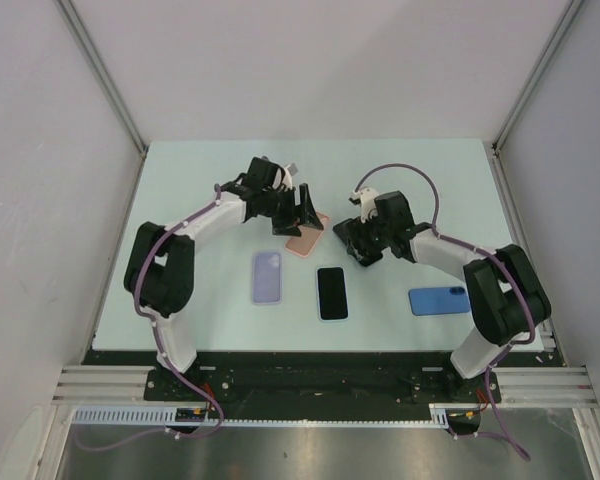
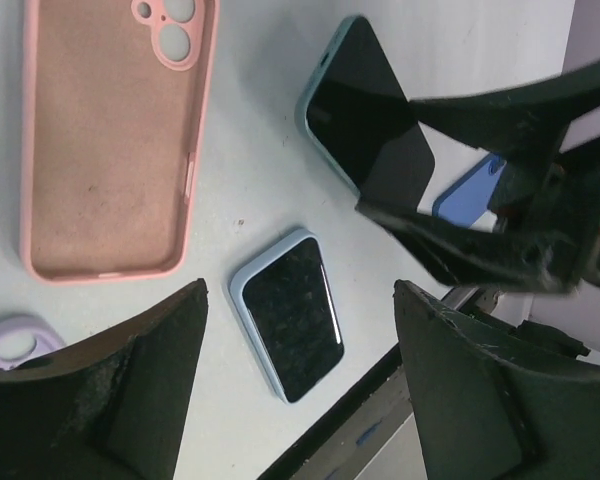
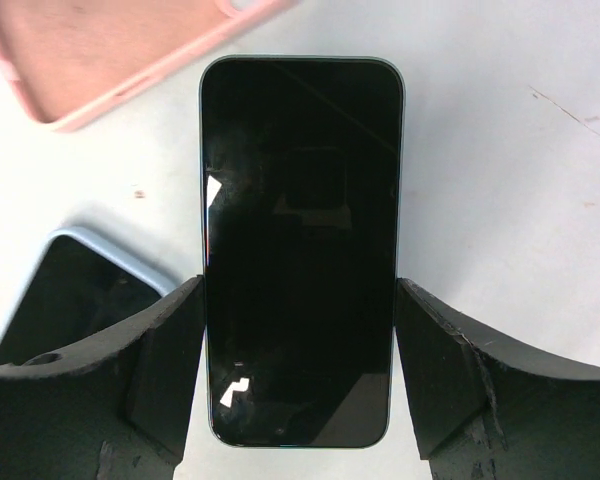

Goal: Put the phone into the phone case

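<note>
My right gripper [image 3: 298,282] is shut on a black-screened phone [image 3: 300,230], gripping its two long edges above the table. The same phone [image 2: 365,115] shows in the left wrist view, tilted in the right gripper's fingers. A pink phone case [image 1: 305,242] lies hollow side up just left of it; it appears as the pink case [image 2: 110,140] and pink case [image 3: 130,50] in the wrist views. My left gripper [image 1: 300,222] hovers over that case, and in its own view the left gripper [image 2: 300,285] is open with nothing between its fingers.
A second phone [image 1: 332,293] with a pale blue rim lies screen up near the table's middle front. A lavender case [image 1: 268,277] lies to its left, and a blue case [image 1: 439,300] lies by the right arm's base. The table's front edge [image 2: 380,400] is close.
</note>
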Robot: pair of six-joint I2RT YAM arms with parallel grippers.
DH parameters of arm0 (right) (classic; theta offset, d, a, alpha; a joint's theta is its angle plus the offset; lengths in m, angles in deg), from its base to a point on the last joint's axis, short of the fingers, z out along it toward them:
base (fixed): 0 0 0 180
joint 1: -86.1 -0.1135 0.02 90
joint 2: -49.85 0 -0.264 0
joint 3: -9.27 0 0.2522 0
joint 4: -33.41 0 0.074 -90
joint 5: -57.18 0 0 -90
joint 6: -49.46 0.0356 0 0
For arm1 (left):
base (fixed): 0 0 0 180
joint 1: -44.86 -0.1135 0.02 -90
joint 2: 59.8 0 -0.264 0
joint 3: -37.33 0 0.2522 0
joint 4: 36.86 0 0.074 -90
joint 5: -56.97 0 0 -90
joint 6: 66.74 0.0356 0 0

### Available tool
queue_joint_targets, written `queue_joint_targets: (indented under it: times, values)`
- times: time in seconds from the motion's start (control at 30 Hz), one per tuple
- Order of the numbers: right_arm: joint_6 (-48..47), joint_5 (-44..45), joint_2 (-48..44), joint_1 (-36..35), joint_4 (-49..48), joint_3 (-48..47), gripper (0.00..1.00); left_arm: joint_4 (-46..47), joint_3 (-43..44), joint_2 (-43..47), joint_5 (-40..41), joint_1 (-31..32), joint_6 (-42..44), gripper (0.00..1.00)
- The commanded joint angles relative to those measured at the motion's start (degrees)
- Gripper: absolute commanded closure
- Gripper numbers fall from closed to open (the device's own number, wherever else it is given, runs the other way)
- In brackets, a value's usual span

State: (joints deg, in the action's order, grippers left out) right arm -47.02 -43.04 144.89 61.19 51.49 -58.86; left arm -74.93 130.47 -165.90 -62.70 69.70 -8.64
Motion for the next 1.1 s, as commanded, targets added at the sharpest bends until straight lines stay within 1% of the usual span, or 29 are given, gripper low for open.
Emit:
queue_joint_targets:
  times: [0.0, 0.13, 0.27, 0.3, 0.37, 0.4, 0.43, 0.5, 0.53, 0.6, 0.63, 0.67, 0.7, 0.73, 0.77, 0.8, 0.9, 1.0, 1.07]
  values:
    - [-1.8, -4.4, -6.1, -2.2, -6.2, 0.8, 0.7, 2.2, 4.6, -2.3, -4.3, -0.3, 2.6, 0.21]
    - [-4.0, -6.7, -10.3, -4.8, -6.7, 2.1, 0.71, -1.6, 8.0, -4.3, -4.0, -0.4, 6.8, 0.2]
    - [-6.0, -8.1, -12.9, -6.6, -6.7, 3.0, 0.71, -1.6, 7.4, -4.6, -8.4, -1.1, 8.4, 0.2]
    - [-6.2, -9.4, -13.2, -6.6, -6.8, 3.0, 0.72, -1.2, 7.2, -4.6, -10.9, -1.1, 8.4, 0.2]
    - [-7.0, -10.3, -14.1, -7.1, -6.6, 3.1, 0.72, -0.4, 6.5, -4.2, -13.1, -1.2, 8.3, 0.22]
    - [-7.2, -10.3, -14.3, -7.3, -6.5, 3.1, 0.72, 0.2, 6.3, -4.1, -15.6, -1.3, 8.3, 0.24]
    - [-7.5, -10.3, -14.4, -7.4, -6.3, 3.2, 0.72, 0.4, 6.0, -3.6, -16.6, -1.3, 8.3, 0.3]
    - [-7.8, -10.1, -15.1, -7.7, -6.3, 3.2, 0.73, 1.1, 4.5, -2.8, -19.1, -1.4, 8.2, 0.39]
    - [-7.7, -10.2, -15.4, -7.7, -6.5, 3.2, 0.73, 1.5, 3.8, -2.4, -19.9, -1.3, 8.0, 0.51]
    - [-7.5, -10.3, -16.0, -7.9, -6.7, 3.3, 0.71, 2.8, 1.5, -1.1, -21.0, -1.5, 6.7, 0.64]
    - [-7.4, -10.3, -16.1, -8.0, -7.0, 3.3, 0.68, 3.4, 0.7, -0.6, -22.9, -1.5, 6.2, 0.75]
    - [-7.2, -10.4, -16.3, -8.0, -7.0, 3.3, 0.66, 4.0, -0.8, -0.1, -23.8, -1.5, 4.8, 0.8]
    - [-7.0, -10.7, -16.4, -8.0, -7.0, 3.3, 0.6, 5.7, -1.6, 0.4, -24.8, -1.5, 4.0, 0.85]
    - [-6.8, -10.7, -16.6, -8.0, -7.0, 3.3, 0.57, 6.3, -2.3, 0.8, -25.8, -1.5, 3.2, 0.94]
    - [-6.7, -10.7, -16.6, -8.0, -6.8, 3.3, 0.54, 6.9, -3.6, 1.2, -26.0, -1.6, 1.6, 0.98]
    - [-6.5, -10.8, -16.8, -8.1, -6.7, 3.2, 0.46, 8.3, -4.2, 2.4, -26.0, -1.7, 0.8, 1.0]
    - [-5.3, -10.3, -17.5, -8.1, -6.5, 3.3, 0.31, 11.7, -6.7, 4.7, -25.6, -2.4, -3.2, 1.0]
    - [-1.2, -10.1, -19.1, -7.5, -7.7, 3.4, 0.27, 14.6, -8.6, 6.4, -23.9, -3.7, -6.6, 1.0]
    - [4.8, -10.0, -20.5, -6.1, -9.5, 3.4, 0.25, 17.6, -10.5, 8.4, -22.2, -5.0, -9.3, 1.0]
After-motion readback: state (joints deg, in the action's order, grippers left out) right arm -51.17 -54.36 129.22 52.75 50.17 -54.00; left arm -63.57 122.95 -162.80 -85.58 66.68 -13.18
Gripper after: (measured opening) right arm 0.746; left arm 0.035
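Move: The phone is already off the table in the right fingers, its middle about 2 cm ahead and 1 cm left of that hand. From the left hand it lies some 13 cm to the right, level fore and aft, about 5 cm lower. Also from the left hand, the pink case lies 5 cm ahead with no sideways offset, and a second black phone 15 cm back and 6 cm right, both about 10 cm below. The phone, still gripped by its long edges, is lifted about 8 cm by the right hand while carried back and left to the left fingers, turning some 20 degrees counter-clockwise. The left hand noses slightly forward, then draws back and rises, easing a little right as its fingers tip up towards level, and shuts on the phone's far end, one finger over the screen and one beneath. ##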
